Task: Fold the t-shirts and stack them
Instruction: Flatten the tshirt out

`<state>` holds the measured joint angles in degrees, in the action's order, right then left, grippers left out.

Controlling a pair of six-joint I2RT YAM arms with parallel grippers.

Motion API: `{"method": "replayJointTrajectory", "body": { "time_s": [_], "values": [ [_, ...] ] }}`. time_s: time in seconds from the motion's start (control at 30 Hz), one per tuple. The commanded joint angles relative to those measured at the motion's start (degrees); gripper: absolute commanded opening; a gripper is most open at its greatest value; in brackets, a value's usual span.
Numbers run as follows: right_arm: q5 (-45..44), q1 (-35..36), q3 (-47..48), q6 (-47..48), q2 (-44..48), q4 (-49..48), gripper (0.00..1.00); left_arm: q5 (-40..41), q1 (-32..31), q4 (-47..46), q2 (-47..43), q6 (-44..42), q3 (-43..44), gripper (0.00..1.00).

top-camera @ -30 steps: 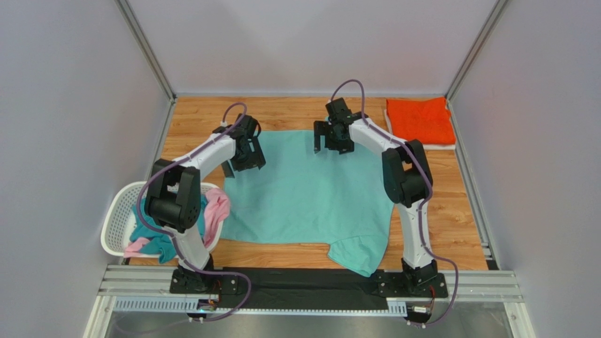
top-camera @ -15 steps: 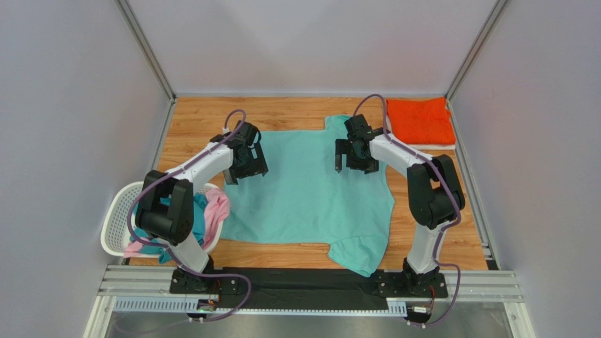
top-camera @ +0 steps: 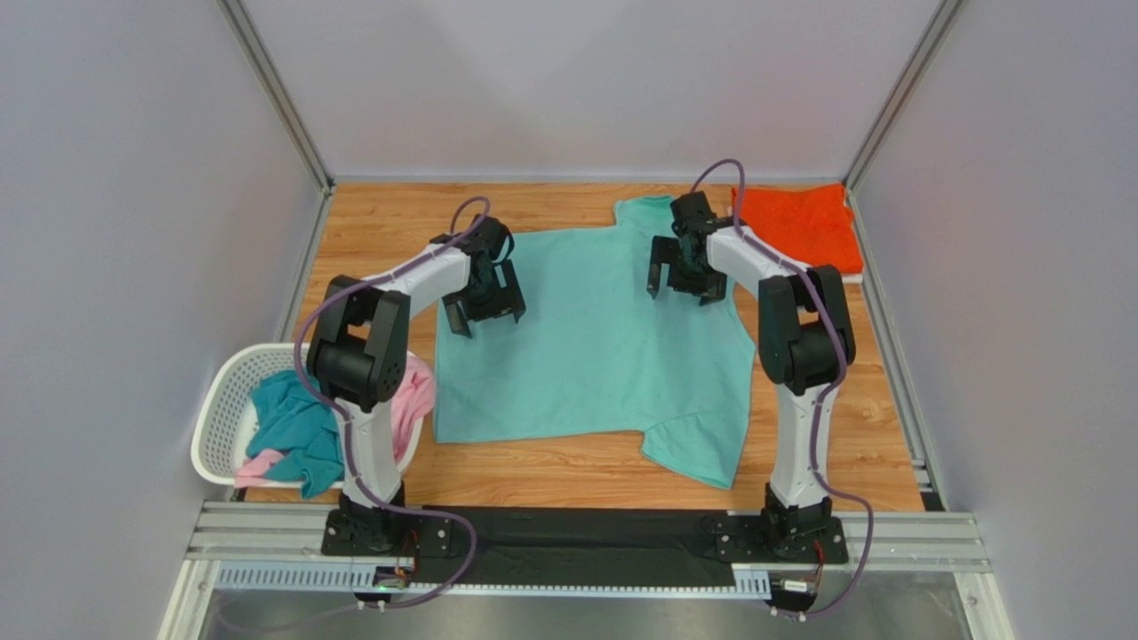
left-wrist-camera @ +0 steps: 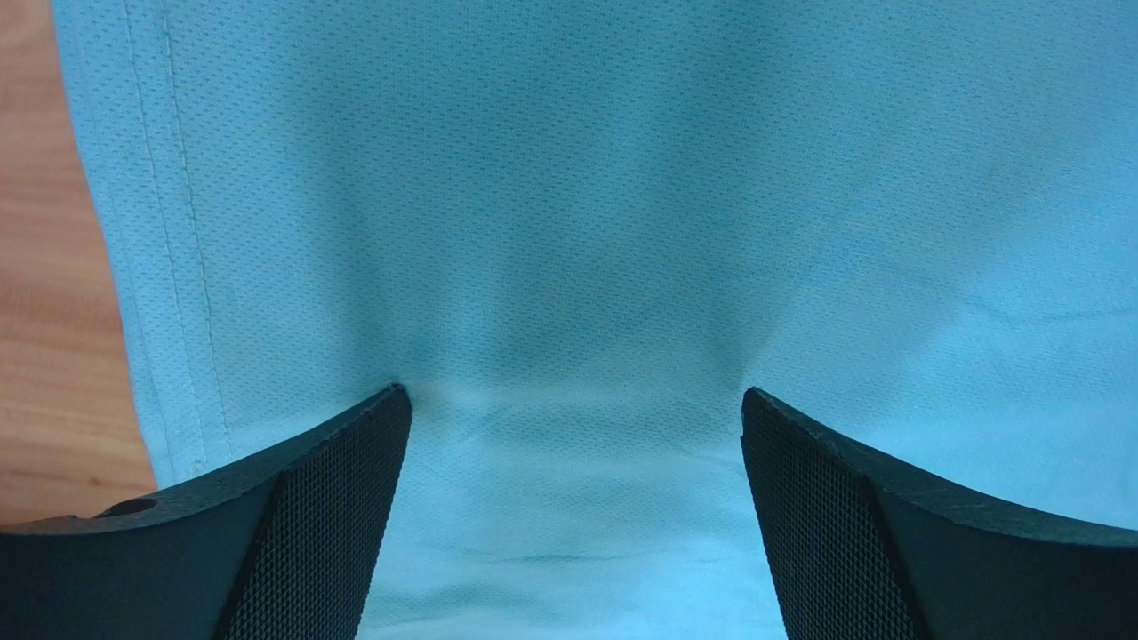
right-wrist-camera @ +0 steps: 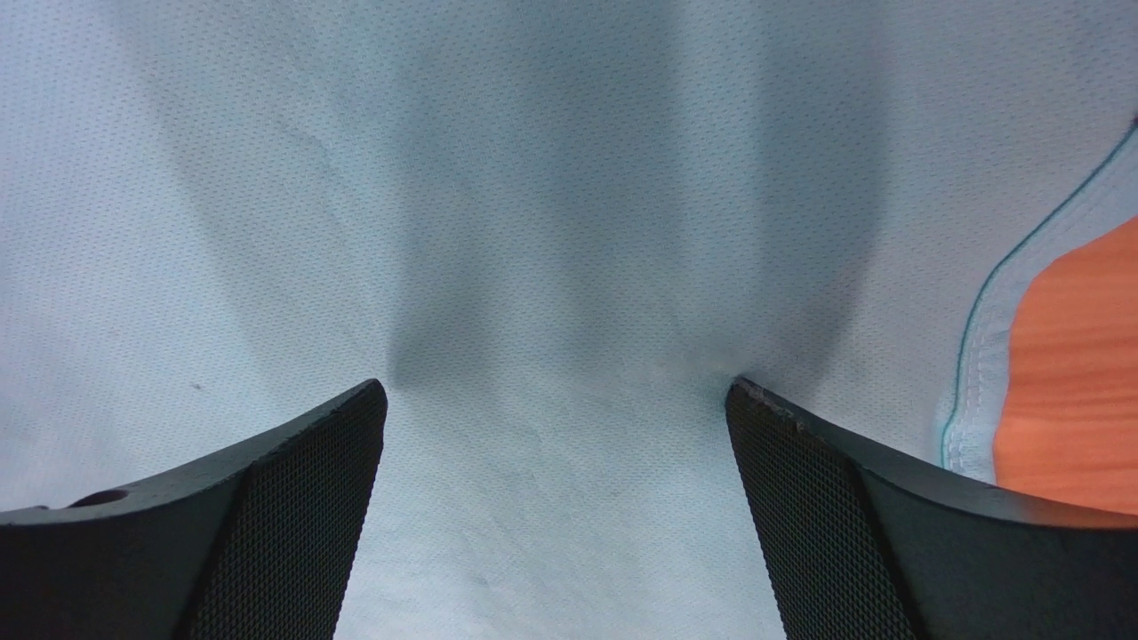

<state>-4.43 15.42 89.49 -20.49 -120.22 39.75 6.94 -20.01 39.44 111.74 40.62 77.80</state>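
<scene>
A mint-teal t-shirt (top-camera: 595, 354) lies spread flat on the wooden table, one sleeve at the far edge and the other toward the near right. My left gripper (top-camera: 484, 315) is open over its left part, with both fingertips pressing into the cloth (left-wrist-camera: 575, 267). My right gripper (top-camera: 684, 284) is open over its far right part, and its tips also dent the fabric (right-wrist-camera: 534, 240). Neither pinches any cloth. A folded bright orange t-shirt (top-camera: 799, 224) sits at the far right corner. A darker teal-blue t-shirt (top-camera: 294, 424) and a pink t-shirt (top-camera: 414, 394) lie in the basket.
The white laundry basket (top-camera: 214, 416) stands at the near left beside the left arm's base. Bare wood (top-camera: 388, 227) shows at the far left and along the near edge (top-camera: 548, 470). Grey walls enclose the table on three sides.
Both grippers slid to the right, staying open. The mint-teal t-shirt shifted right and away with them, and its far sleeve came into view. The left arm swung off the basket.
</scene>
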Motion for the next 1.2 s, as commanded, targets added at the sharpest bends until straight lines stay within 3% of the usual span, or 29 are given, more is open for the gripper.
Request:
{"method": "replayJointTrajectory", "body": {
  "time_s": [0.0,0.3,0.5,0.6,0.7,0.9,1.03,1.17],
  "values": [
    [2.23,-2.32,3.05,0.71,-6.42,0.42,1.0,-0.79,0.15,-0.25,4.79,-0.45,6.03,1.0],
    [3.55,-4.35,9.82,-0.25,-9.06,2.0,1.0,-0.7,1.99,7.66,17.19,-2.65,26.16,1.0],
    [5.39,-4.17,14.21,3.08,-3.81,5.07,1.0,-0.35,2.26,8.9,10.79,-3.62,27.5,1.0],
    [4.87,-3.21,12.56,3.53,3.46,5.87,1.0,0.44,1.73,8.81,2.62,-3.27,22.94,1.0],
    [4.51,-1.28,4.75,2.13,13.04,4.2,1.0,3.42,-0.46,8.81,-6.95,-1.95,15.38,1.0],
    [5.47,0.13,-19.94,-4.03,33.69,-3.08,1.0,8.08,-7.66,7.67,-24.7,7.53,-7.18,1.0],
    [6.97,0.31,-31.29,-5.26,43.02,-4.06,1.0,9.05,-14.95,4.6,-28.77,14.74,-16.52,1.0],
    [7.06,0.31,-36.75,-4.39,48.93,-3.54,1.0,9.94,-17.08,2.76,-27.99,20.98,-22.15,1.0]
  ]
}}
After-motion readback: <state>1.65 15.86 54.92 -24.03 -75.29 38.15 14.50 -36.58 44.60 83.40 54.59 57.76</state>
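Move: The t-shirt lies spread under both my open hands, fingertips down on its cloth: its middle is about 19 cm right and 3 cm back of my left hand, or 16 cm left and 8 cm back of my right. The near hem runs some 21 cm behind my left hand, its middle 9 cm to the right. From my right hand, the near sleeve is 27 cm back and 2 cm right, the orange stack 11 cm ahead and 20 cm right. With fingertips on the cloth and fingers kept open, I push the t-shirt forward, my left hand about 9 cm, my right only 5 cm and slightly rightward. Then I lift both off and sweep them back in a high arc, some 20 cm towards the near hem and near sleeve, tipping the fingers forward at the top and sinking again; both end clear of the table. ##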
